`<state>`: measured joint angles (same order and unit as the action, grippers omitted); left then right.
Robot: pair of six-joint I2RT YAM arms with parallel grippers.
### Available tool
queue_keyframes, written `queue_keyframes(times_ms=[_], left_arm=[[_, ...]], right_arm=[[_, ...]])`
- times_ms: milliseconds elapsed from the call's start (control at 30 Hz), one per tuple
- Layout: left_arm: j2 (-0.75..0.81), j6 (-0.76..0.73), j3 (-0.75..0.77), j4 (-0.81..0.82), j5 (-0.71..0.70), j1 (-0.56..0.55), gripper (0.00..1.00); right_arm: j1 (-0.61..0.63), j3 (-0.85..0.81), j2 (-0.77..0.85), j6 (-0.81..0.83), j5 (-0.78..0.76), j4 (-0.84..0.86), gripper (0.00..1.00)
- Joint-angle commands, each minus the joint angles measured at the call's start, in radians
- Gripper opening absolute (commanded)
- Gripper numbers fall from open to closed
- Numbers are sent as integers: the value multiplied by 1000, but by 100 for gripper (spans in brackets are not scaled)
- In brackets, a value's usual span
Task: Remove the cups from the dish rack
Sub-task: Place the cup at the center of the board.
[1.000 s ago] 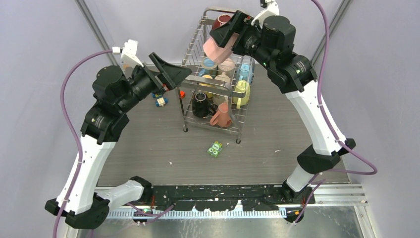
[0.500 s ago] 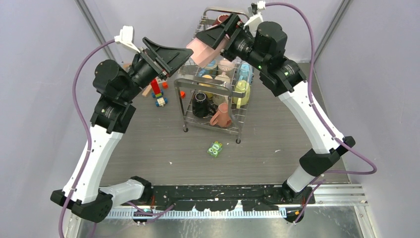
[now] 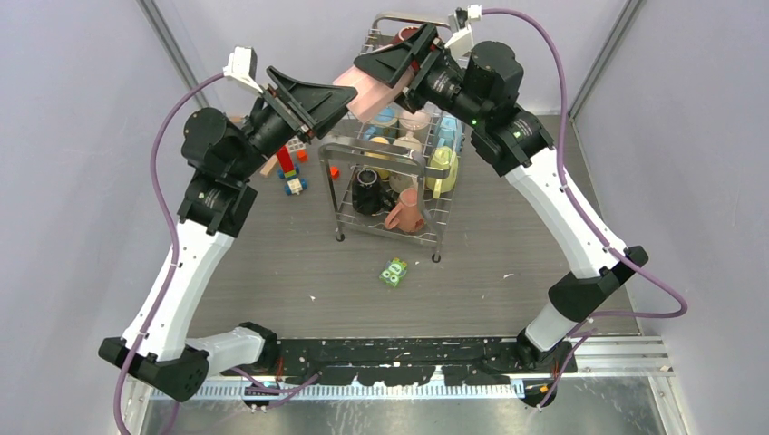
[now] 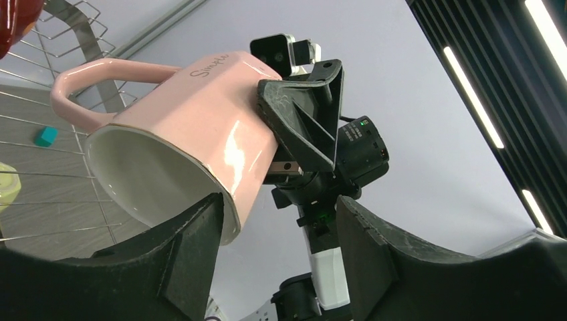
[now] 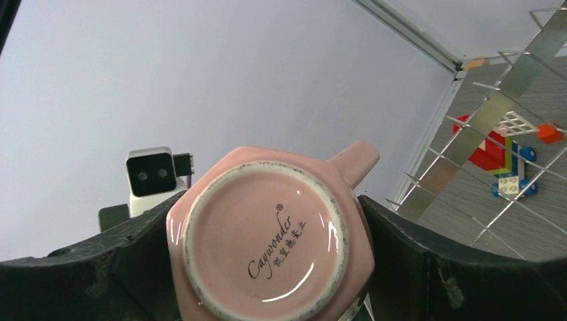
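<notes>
Above the dish rack, my right gripper is shut on a pale pink cup, lying on its side. The right wrist view shows its jaws pressing both sides of the cup's base. My left gripper meets the cup from the left with its jaws open. In the left wrist view the cup's rim sits between the jaws of the left gripper, against the left finger. Several cups stay in the rack: dark red, black, salmon, yellow.
Coloured toy blocks lie on the table left of the rack. A small green packet lies in front of it. Lilac walls close in on both sides and behind.
My right gripper carried the pink cup left above the rack. My left gripper rose and moved right to the cup's mouth, its jaws narrowing.
</notes>
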<state>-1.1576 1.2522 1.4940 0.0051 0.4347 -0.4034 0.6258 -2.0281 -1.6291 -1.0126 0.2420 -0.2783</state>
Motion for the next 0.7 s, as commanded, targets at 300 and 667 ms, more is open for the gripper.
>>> queue_keyframes(times_ms=[300,667], left_arm=[[-48,82,10,158,51,7,46],[-72,134,-9,221,52,6,0]], right_arm=[[-7,40,78,-119,99,274,14],[-8,88,99,-123,116,314,15]])
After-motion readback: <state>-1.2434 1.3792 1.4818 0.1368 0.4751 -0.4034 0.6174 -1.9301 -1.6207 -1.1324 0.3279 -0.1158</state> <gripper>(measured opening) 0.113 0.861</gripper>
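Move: The pink cup hangs in the right hand's grip near its base, middle about 2 cm ahead and 3 cm left of that hand point, at its height. From the left hand it lies some 3 cm ahead, 7 cm right and a couple of centimetres lower. The dark red cup stands about 11 cm ahead, 14 cm right and 10 cm below the left hand; the rack's front rail is roughly 3 cm back, 6 cm right and 15 cm below it. The pink cup's rim wall is taken by the left hand, which goes forward and right about 2.5 cm in all and closes from well over half open to nearly shut, one finger inside the mouth and one outside. The right hand keeps its grip on the base end, brings the cup about 1 cm left towards the left hand and rolls it some 8 degrees. ##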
